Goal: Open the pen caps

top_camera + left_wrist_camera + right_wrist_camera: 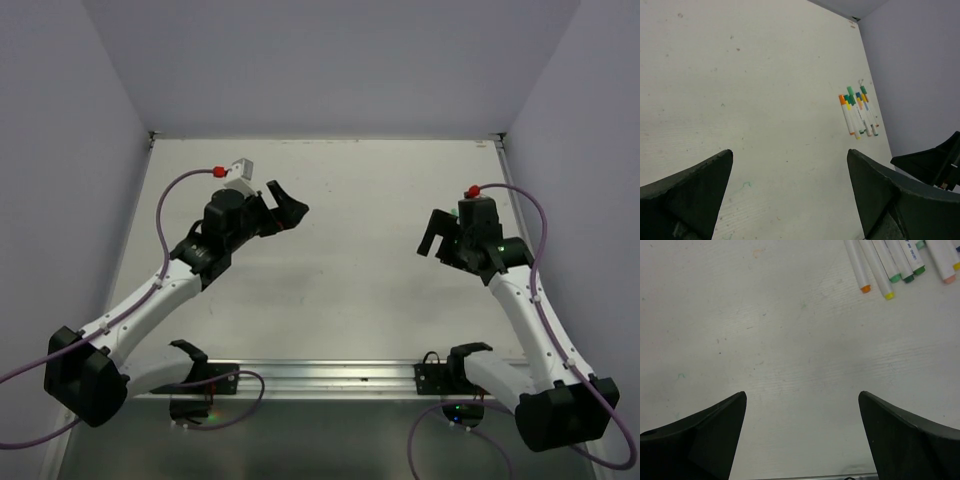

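Observation:
Several slim white pens [858,114] lie side by side in a bunch near the table's right edge. Their pen caps [842,99] in orange, green and blue point to the far side, all still on the barrels. In the right wrist view the pens [876,265] show only their near ends, at the top right. In the top view the right arm hides them. My left gripper [790,155] [288,205] is open and empty, far left of the pens. My right gripper [802,395] [432,235] is also open and empty, above bare table just short of them.
The white table [340,260] is boxed in by grey walls at the back and sides. A metal rail [330,375] with the arm bases runs along the near edge. The right gripper's fingers [935,162] show at the edge of the left wrist view. Purple cables loop from both arms.

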You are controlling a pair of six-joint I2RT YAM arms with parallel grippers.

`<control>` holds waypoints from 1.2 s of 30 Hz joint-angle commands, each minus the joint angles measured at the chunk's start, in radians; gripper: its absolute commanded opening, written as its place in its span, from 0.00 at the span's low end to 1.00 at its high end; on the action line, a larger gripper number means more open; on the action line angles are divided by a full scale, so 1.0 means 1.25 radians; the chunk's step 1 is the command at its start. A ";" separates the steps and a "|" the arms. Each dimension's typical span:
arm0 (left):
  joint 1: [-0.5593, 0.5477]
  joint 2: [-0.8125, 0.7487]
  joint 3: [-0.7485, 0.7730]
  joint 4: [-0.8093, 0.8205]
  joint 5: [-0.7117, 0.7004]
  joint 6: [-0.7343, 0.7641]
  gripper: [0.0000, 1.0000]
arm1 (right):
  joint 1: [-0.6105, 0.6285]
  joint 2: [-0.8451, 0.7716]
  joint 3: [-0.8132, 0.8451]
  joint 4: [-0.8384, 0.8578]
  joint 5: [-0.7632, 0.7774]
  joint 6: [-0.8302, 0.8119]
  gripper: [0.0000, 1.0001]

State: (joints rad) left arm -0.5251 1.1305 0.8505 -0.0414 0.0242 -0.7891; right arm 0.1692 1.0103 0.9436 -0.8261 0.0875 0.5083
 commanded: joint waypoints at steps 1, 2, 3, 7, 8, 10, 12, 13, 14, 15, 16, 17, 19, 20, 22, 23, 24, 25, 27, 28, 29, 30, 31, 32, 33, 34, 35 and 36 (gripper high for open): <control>-0.011 -0.028 0.020 -0.034 -0.079 0.045 1.00 | -0.004 0.000 0.023 0.002 -0.001 -0.059 0.99; -0.011 -0.033 0.019 -0.039 -0.086 0.046 1.00 | -0.004 0.019 0.034 -0.001 -0.013 -0.082 0.99; -0.011 -0.042 0.015 -0.038 -0.095 0.046 1.00 | -0.004 0.038 0.046 -0.007 -0.012 -0.102 0.98; -0.011 -0.050 -0.001 -0.022 -0.102 0.058 1.00 | -0.003 0.147 0.133 -0.049 0.072 -0.155 0.97; -0.012 -0.048 -0.001 -0.022 -0.106 0.062 1.00 | -0.003 0.153 0.137 -0.038 0.067 -0.162 0.96; -0.011 -0.047 -0.003 -0.017 -0.110 0.064 1.00 | -0.003 0.160 0.129 0.024 0.064 -0.197 0.98; -0.011 -0.045 -0.004 -0.010 -0.105 0.068 1.00 | -0.004 0.172 0.140 0.046 0.054 -0.210 0.98; -0.011 -0.044 -0.008 -0.005 -0.102 0.070 1.00 | -0.004 0.186 0.151 0.052 0.043 -0.218 0.98; -0.012 -0.045 -0.008 -0.001 -0.092 0.070 1.00 | -0.004 0.231 0.165 0.050 0.031 -0.220 0.97; -0.011 -0.047 -0.012 0.004 -0.087 0.072 1.00 | -0.004 0.254 0.192 0.047 0.001 -0.219 0.94; -0.012 -0.048 -0.019 0.016 -0.083 0.072 1.00 | -0.004 0.285 0.205 0.042 -0.005 -0.212 0.88; -0.011 -0.051 -0.024 0.020 -0.082 0.072 1.00 | -0.003 0.335 0.215 0.039 -0.017 -0.212 0.86; -0.011 -0.050 -0.028 0.020 -0.077 0.078 1.00 | -0.004 0.375 0.222 0.050 -0.005 -0.208 0.79; -0.011 -0.045 -0.026 0.048 -0.065 0.083 1.00 | -0.004 0.394 0.217 0.062 0.012 -0.205 0.77; -0.012 -0.040 -0.019 0.054 -0.055 0.094 1.00 | -0.009 0.414 0.213 0.089 0.026 -0.211 0.70; -0.011 -0.034 -0.019 0.055 -0.048 0.099 1.00 | -0.020 0.427 0.216 0.096 0.022 -0.220 0.68; -0.011 -0.032 -0.017 0.059 -0.044 0.104 1.00 | -0.027 0.454 0.230 0.095 0.020 -0.231 0.67; -0.011 -0.033 -0.016 0.065 -0.043 0.113 1.00 | -0.035 0.473 0.240 0.091 0.037 -0.251 0.66; -0.011 -0.031 -0.019 0.071 -0.043 0.122 1.00 | -0.058 0.514 0.267 0.080 0.047 -0.273 0.67; -0.011 -0.028 -0.021 0.077 -0.045 0.124 1.00 | -0.065 0.523 0.267 0.080 0.048 -0.281 0.66; -0.011 -0.027 -0.023 0.081 -0.046 0.126 1.00 | -0.075 0.531 0.267 0.085 0.048 -0.286 0.66; -0.012 -0.028 -0.026 0.088 -0.046 0.129 1.00 | -0.079 0.548 0.264 0.090 0.051 -0.301 0.67; -0.011 -0.027 -0.029 0.093 -0.048 0.131 1.00 | -0.083 0.555 0.262 0.091 0.051 -0.305 0.67; -0.011 -0.023 -0.031 0.098 -0.043 0.131 1.00 | -0.092 0.565 0.262 0.093 0.042 -0.308 0.67; -0.011 -0.022 -0.032 0.102 -0.040 0.131 1.00 | -0.098 0.572 0.260 0.095 0.025 -0.311 0.67; -0.011 -0.020 -0.035 0.107 -0.037 0.132 1.00 | -0.102 0.582 0.258 0.102 0.012 -0.317 0.67; -0.011 -0.016 -0.035 0.110 -0.033 0.131 1.00 | -0.105 0.586 0.255 0.107 0.009 -0.319 0.67; -0.011 -0.013 -0.037 0.113 -0.029 0.131 1.00 | -0.103 0.589 0.250 0.112 0.001 -0.330 0.67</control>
State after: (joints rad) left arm -0.5335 1.1038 0.8188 0.0288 -0.0265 -0.6594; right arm 0.0433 1.7378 1.2362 -0.7200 0.1127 0.1486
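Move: The orange marker, leftmost of the row, lies about 15 cm ahead of the right hand, 7 cm to its right and some 16 cm below, cap at the far end. The yellow one sits 2 cm right of it and 1 cm nearer; the teal and dark green ones are about 4 and 5 cm right of it and 1 cm farther out. From the left hand the orange marker lies roughly 39 cm right, 8 cm ahead and 23 cm below. Send the right gripper forward about 10 cm towards the near end of the marker row, staying nearly level at first, then sink some 10 cm with a late swing of about 4 cm to the right. Tip the fingers steeper, by roughly 20 degrees, and narrow them from wide open to about two-thirds, stopping short of touching the orange marker. ##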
